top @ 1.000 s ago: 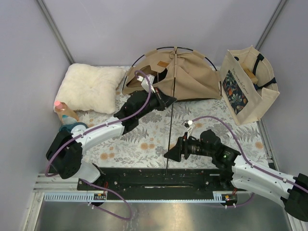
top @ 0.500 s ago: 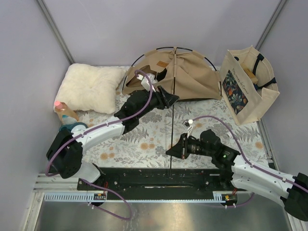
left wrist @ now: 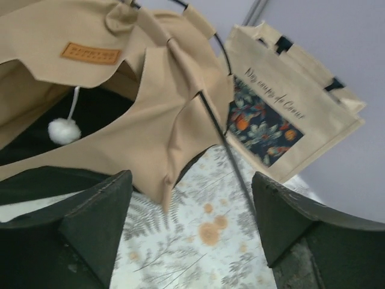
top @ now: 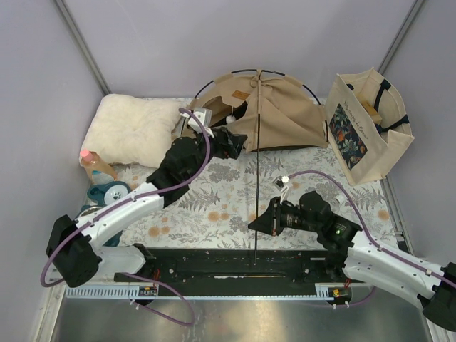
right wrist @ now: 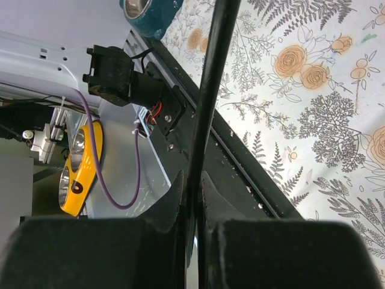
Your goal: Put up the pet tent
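Note:
The pet tent (top: 281, 114) lies half collapsed at the back of the mat, tan canvas with a brown label (left wrist: 90, 53) and a white pom-pom (left wrist: 64, 130) hanging in its dark doorway. A thin black pole (top: 257, 178) runs from its top down to the near rail. My right gripper (top: 254, 224) is shut on this pole (right wrist: 207, 90) near its lower end, fingers (right wrist: 171, 205) pinching it. My left gripper (top: 239, 140) is open just left of the pole by the tent's doorway, with only the mat between its fingers (left wrist: 96, 223).
A white fluffy cushion (top: 135, 128) lies at the back left. A beige tote bag (top: 367, 121) with a floral print stands at the back right. A bottle (top: 96, 165) and a teal roll (top: 110, 192) sit at the left edge. The black rail (top: 214, 263) spans the near side.
My right gripper has shut on the pole. My left gripper has opened, let go of the pole and drawn back to the left towards the tent's doorway.

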Action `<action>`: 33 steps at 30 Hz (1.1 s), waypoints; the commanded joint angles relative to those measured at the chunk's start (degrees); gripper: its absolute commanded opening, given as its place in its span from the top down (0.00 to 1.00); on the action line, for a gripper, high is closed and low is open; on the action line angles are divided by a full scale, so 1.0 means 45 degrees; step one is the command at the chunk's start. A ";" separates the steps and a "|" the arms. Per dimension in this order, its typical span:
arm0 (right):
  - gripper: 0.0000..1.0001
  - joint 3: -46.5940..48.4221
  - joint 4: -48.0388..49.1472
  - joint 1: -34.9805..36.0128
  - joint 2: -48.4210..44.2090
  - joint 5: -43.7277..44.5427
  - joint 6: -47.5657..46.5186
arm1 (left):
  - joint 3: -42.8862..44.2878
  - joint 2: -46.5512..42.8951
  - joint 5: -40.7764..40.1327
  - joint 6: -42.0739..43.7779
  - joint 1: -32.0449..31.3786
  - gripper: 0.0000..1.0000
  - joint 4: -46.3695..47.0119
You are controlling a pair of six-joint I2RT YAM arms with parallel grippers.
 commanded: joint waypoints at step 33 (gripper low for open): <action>1.00 0.1011 -0.0432 0.0014 -0.0522 0.0262 -0.0008 | 0.0146 0.4935 0.2493 0.0507 0.0513 1.00 0.3363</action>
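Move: The tent's front fabric fold, with its lower tip at the hem, lies about 4 cm ahead of the open left hand, 5 cm to its right and 13 cm below. The pole passes some 5 cm to that hand's right, level with it fore and aft and slightly lower; the white pompom hangs roughly 16 cm ahead, 2 cm left and 10 cm below. From the right hand, the fold's tip is about 24 cm ahead, 4 cm left and 2 cm higher. Left hand sinks about 15 cm, easing right and forward, and pinches the fold's tip; right hand keeps the pole. ##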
